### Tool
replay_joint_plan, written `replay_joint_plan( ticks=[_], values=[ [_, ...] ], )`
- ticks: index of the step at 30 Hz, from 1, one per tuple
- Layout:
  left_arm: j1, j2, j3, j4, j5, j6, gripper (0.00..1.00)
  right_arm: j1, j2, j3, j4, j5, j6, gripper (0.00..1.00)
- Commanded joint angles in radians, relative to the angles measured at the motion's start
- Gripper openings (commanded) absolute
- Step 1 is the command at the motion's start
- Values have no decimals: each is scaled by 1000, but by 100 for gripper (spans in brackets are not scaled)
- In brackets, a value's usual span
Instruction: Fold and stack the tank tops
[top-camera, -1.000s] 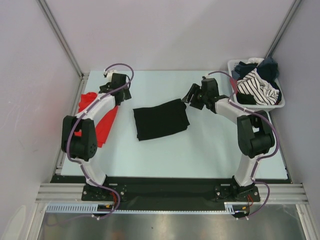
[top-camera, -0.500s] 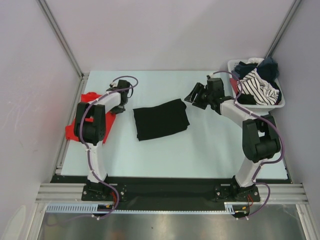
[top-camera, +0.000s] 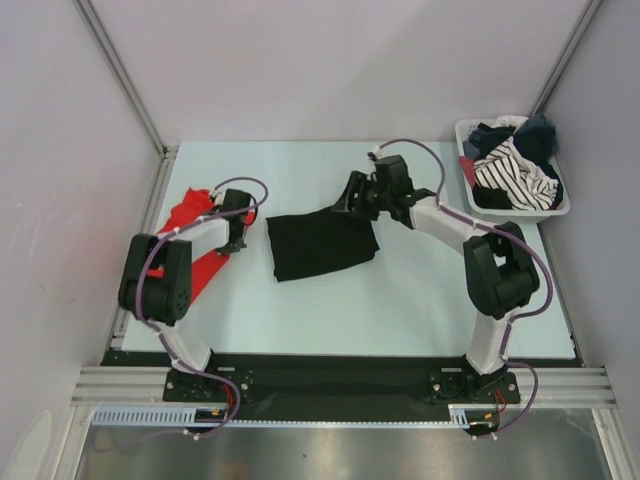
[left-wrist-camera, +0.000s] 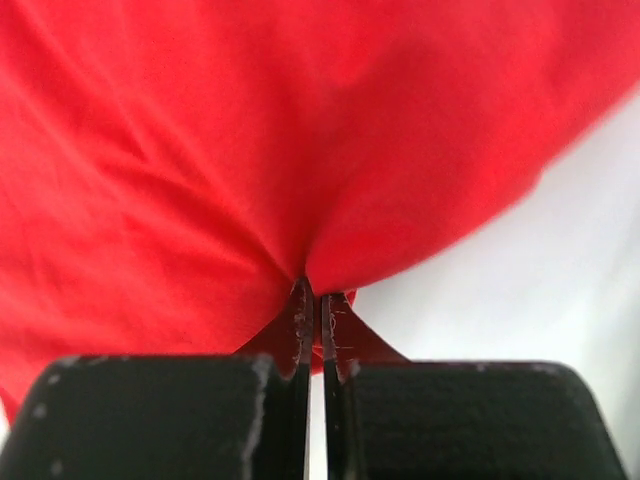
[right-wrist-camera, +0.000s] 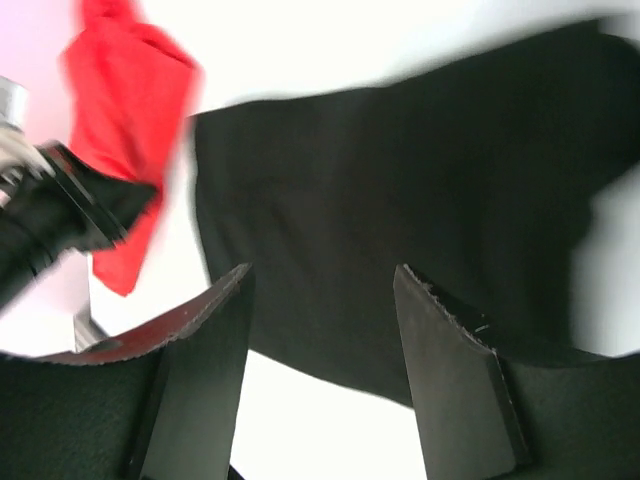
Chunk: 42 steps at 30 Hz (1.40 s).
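The red tank top (top-camera: 183, 215) lies crumpled at the table's left edge. My left gripper (top-camera: 236, 212) is shut on a fold of it. In the left wrist view the fingertips (left-wrist-camera: 303, 305) meet with red tank top (left-wrist-camera: 200, 170) pinched between them. The black tank top (top-camera: 320, 243) lies folded flat at mid-table. My right gripper (top-camera: 350, 194) hovers over its far right corner, open. In the right wrist view the open right gripper (right-wrist-camera: 325, 285) frames the black tank top (right-wrist-camera: 400, 170), with nothing between the fingers, and the red tank top (right-wrist-camera: 125, 110) shows at upper left.
A white basket (top-camera: 563, 205) with striped and dark clothes (top-camera: 515, 165) stands at the back right corner. Walls and metal frame posts close in the table on the left, back and right. The left arm (right-wrist-camera: 50, 220) shows at the left of the right wrist view.
My left gripper has closed from open onto the red tank top's edge. My right arm has swung left from near the basket to above the black tank top's corner, still open.
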Motion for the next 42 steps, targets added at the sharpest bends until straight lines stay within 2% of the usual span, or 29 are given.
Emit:
replay_joint_plan(
  ticks=[1, 6, 10, 13, 19, 22, 25, 26, 29, 32, 36, 42],
  values=[
    [-20, -201, -166, 56, 127, -58, 0, 81, 60, 136, -29, -64, -48, 63],
    [-21, -498, -415, 138, 262, -115, 0, 167, 173, 286, -57, -145, -62, 65],
    [-21, -684, -544, 138, 315, -158, 0, 216, 244, 305, 7, -250, 13, 65],
    [-21, -734, -567, 117, 369, -153, 0, 262, 274, 309, 26, -258, 41, 65],
    [-49, -674, -595, 106, 406, -176, 1, 338, 354, 348, 12, -213, 64, 63],
    [-50, -688, -592, 94, 380, -179, 11, 364, 376, 371, 7, -192, 74, 60],
    [-52, -715, -593, 75, 356, -185, 34, 393, 389, 389, -9, -149, 71, 56],
    [-53, -721, -595, 75, 353, -188, 48, 397, 397, 394, -19, -133, 73, 53],
    [-62, -731, -590, 72, 345, -190, 63, 411, 417, 407, -62, -46, 68, 46],
    [-75, -734, -560, 54, 325, -190, 67, 416, 429, 423, -104, 47, 59, 43],
    [-101, -744, -512, 26, 296, -193, 68, 410, 477, 458, -170, 144, 42, 41],
    [-162, -717, -446, 41, 279, -150, 68, 359, 482, 414, -174, 164, 44, 39]
  ],
)
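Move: The left hand is already pinching the inner edge of the red tank top just above the table. The shirt's middle lies about 10 cm to its left and level ahead, and the folded black tank top is centred some 21 cm to its right, also level ahead. From the open right hand, the red tank top's middle is about 38 cm left, 3 cm back and 12 cm below; the black one is about 8 cm left, 3 cm back and 12 cm down. Keeping its pinch on the red edge, the left hand drags the red tank top back about 12 cm and 5 cm to the right, with a small lift on the way, tilting some 25 degrees. It sets the edge down, opens, lets go and starts to rise. Meanwhile the right hand sweeps about 20 cm left over the black tank top, drawing back and then sinking 10 cm, and ends with partly closed fingers around the red corner beside the black left edge. ##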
